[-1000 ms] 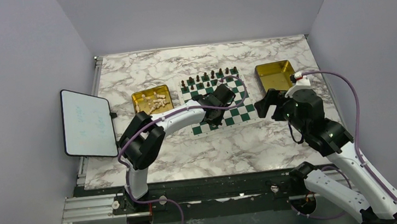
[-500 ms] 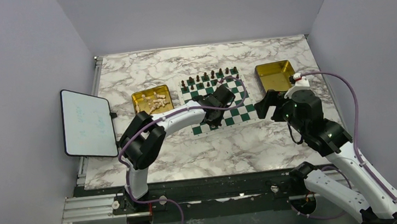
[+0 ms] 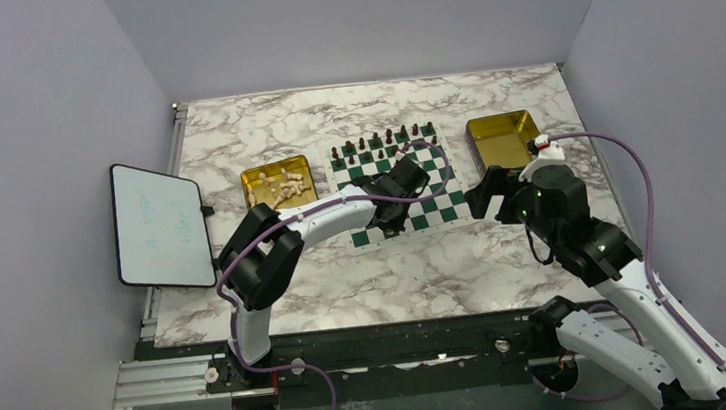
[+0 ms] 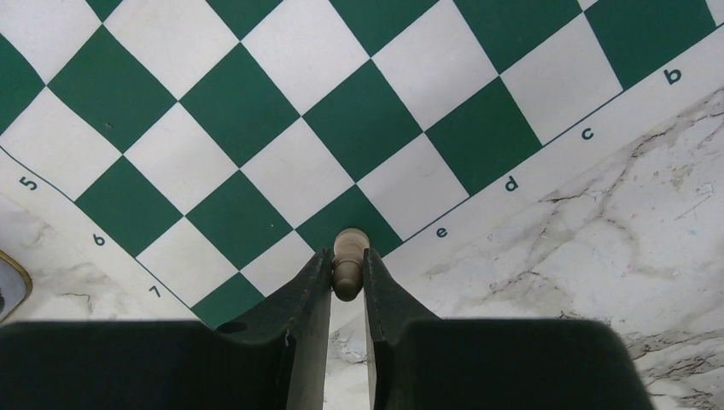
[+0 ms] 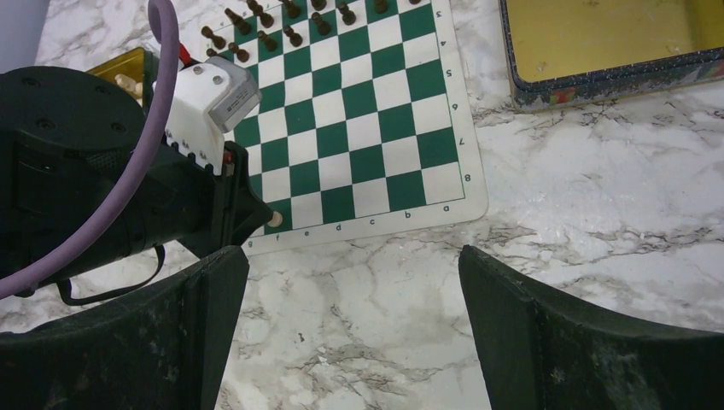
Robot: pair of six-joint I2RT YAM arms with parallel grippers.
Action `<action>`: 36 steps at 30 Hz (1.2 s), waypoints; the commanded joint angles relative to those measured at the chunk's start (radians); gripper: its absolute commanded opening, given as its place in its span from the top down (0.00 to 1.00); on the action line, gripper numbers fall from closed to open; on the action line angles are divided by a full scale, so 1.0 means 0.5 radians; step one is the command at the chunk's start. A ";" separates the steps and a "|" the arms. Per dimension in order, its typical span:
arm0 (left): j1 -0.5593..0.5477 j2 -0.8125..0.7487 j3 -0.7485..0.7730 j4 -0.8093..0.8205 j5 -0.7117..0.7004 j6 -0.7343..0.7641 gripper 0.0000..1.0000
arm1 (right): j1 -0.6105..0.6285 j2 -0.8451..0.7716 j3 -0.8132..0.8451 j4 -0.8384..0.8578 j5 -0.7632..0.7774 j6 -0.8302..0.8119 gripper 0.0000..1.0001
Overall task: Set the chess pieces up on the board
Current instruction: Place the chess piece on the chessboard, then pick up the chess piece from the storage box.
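Observation:
The green and white board [image 3: 444, 200] lies at the table's middle, and fills the left wrist view [image 4: 256, 102]. My left gripper [image 4: 347, 256] is shut on a cream chess piece [image 4: 350, 243], held low over a green square in the board's near edge row, by the letter f. From the right wrist view the same piece [image 5: 275, 219] shows at the left gripper's tip. More cream chess pieces [image 3: 282, 184] lie in the gold tray left of the board. My right gripper [image 5: 354, 256] stands open over bare marble just right of the board, nothing between its fingers.
Dark brown pieces [image 3: 378, 143] stand in the board's two far rows. An empty gold tray [image 3: 501, 137] sits at the right of the board, a white tablet [image 3: 160, 225] at the table's left edge. Marble table [image 3: 406, 271] lies in front of the board.

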 commanded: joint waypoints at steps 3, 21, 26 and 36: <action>-0.008 0.044 -0.008 0.052 -0.040 -0.018 0.80 | -0.013 -0.001 -0.003 0.017 0.043 -0.017 0.01; 0.013 -0.141 0.111 -0.025 0.010 -0.047 0.53 | -0.014 0.013 -0.033 0.043 0.017 -0.034 0.01; 0.093 -0.246 0.200 -0.035 0.088 -0.055 0.53 | -0.014 -0.001 -0.072 0.067 -0.011 -0.026 0.01; 0.516 -0.493 0.177 -0.086 0.134 -0.010 0.54 | -0.013 0.036 -0.116 0.128 -0.082 -0.018 0.01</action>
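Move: The white piece is already on square f8 between the left fingers, its middle about 1 cm below the hand. The nearest dark pawns stand some 18 cm ahead and level sideways; the gold tray of white pieces lies about 13 cm ahead and 23 cm left, both slightly lower. From the right hand, the white piece is roughly 19 cm left, 5 cm ahead and 20 cm down. The left fingers open and release the piece, then rise about 10 cm and go 6 cm forward, slightly left. ##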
